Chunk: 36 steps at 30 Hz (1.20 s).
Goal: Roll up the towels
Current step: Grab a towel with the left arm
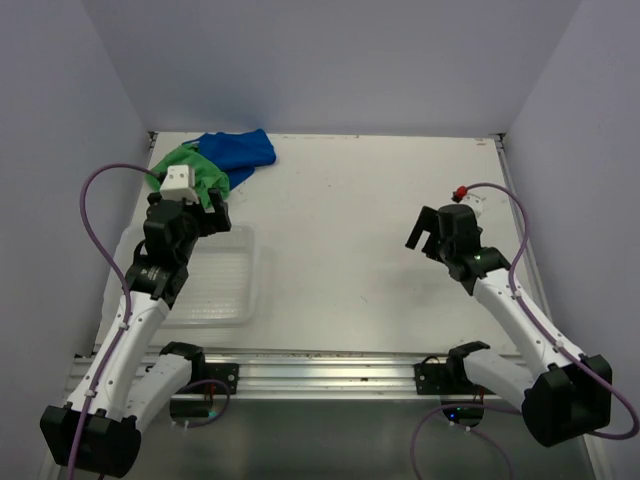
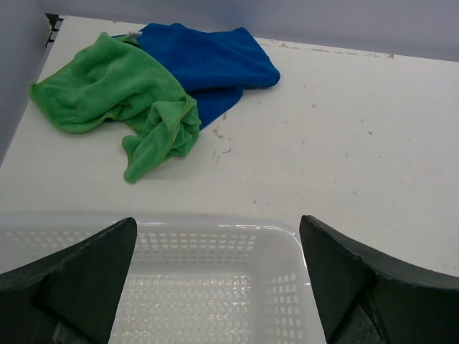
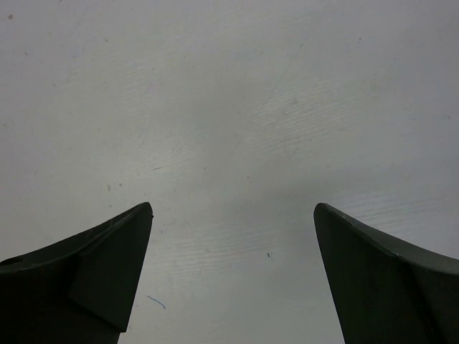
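Observation:
Two towels lie crumpled in a heap at the table's far left corner. The green towel (image 1: 188, 168) (image 2: 115, 93) overlaps the near left part of the blue towel (image 1: 240, 150) (image 2: 208, 64). My left gripper (image 1: 200, 208) (image 2: 219, 221) hovers open over the far rim of the white basket, a short way in front of the towels, with nothing between its fingers. On the right side, far from the towels, my right gripper (image 1: 428, 235) (image 3: 233, 208) is open and empty above bare table.
The white perforated basket (image 1: 250, 275) (image 2: 215, 251) sits at the left, under the left arm. Enclosure walls stand close around the table on the left, back and right. A metal rail (image 1: 320, 370) runs along the near edge.

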{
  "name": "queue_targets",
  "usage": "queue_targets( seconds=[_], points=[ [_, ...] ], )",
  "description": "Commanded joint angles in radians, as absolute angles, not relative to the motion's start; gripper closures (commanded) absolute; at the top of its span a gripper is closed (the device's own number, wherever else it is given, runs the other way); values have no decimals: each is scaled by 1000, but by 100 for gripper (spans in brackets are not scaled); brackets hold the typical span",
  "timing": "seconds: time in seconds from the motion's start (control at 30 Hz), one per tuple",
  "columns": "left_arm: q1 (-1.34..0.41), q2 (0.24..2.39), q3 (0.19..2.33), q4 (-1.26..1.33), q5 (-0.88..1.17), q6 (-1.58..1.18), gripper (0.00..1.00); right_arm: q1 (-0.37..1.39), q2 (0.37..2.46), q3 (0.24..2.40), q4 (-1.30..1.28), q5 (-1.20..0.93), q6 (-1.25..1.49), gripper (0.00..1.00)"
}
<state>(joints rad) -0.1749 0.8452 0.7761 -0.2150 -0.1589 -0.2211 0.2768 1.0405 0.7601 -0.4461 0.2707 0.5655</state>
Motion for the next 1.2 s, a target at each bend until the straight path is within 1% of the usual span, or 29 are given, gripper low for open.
queue_targets(
  seconds=[0.0, 0.17, 0.27, 0.4, 0.5, 0.6, 0.67, 0.73, 0.77, 0.8, 0.9, 0.97, 1.17],
  points=[
    [-169, 845, 787, -204, -183, -209, 0, 281, 997, 741, -391, 291, 586, 1],
    [-169, 859, 790, -204, -228, -195, 0, 281, 989, 741, -402, 293, 580, 1],
    [-169, 900, 813, -210, -276, -189, 0, 281, 963, 718, -367, 281, 560, 1],
    [-169, 960, 889, -221, -304, -196, 0, 281, 939, 700, -341, 255, 545, 1],
    [-166, 1049, 986, -245, -322, -187, 0, 281, 934, 678, -318, 229, 538, 1],
    [-166, 1175, 1095, -264, -350, -166, 0, 279, 948, 640, -269, 158, 535, 1],
    [-164, 1285, 1196, -297, -364, -166, 0, 281, 969, 629, -245, 98, 537, 1],
    [-160, 1394, 1253, -299, -357, -161, 0, 279, 986, 634, -248, 71, 543, 1],
    [-156, 1435, 1290, -340, -359, -164, 0, 281, 992, 641, -252, 45, 543, 1],
    [-150, 1478, 1372, -362, -362, -167, 0, 281, 1002, 647, -256, 35, 542, 1],
    [-137, 1653, 1480, -396, -361, -164, 0, 281, 1003, 650, -261, 23, 548, 1],
    [-126, 1713, 1552, -432, -336, -175, 1, 281, 1003, 646, -256, 20, 548, 1],
    [-95, 1844, 1549, -410, -318, -201, 0, 279, 1005, 644, -255, 6, 557, 1]
  ],
)
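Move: Out on the table beyond the tray lies the green towel, its middle roughly 27 cm ahead of the open left hand, 13 cm to its left and 20 cm below. The blue towel adjoins it, some 34 cm ahead of that hand and 1 cm left. The tray's middle is about 5 cm back and 12 cm left. From the right hand the green towel is about 30 cm ahead, 65 cm left and 11 cm lower. Reaching forward some 18 cm, the left hand goes from above the tray towards the green towel, dipping about 2 cm first, rising over an arc, then sinking fast to finish 6 to 7 cm lower. The wrist tips about 20 degrees further down and turns slightly counter-clockwise, fingers staying wide open. The right hand, empty and open, drifts about 4 cm left and sinks a little. ##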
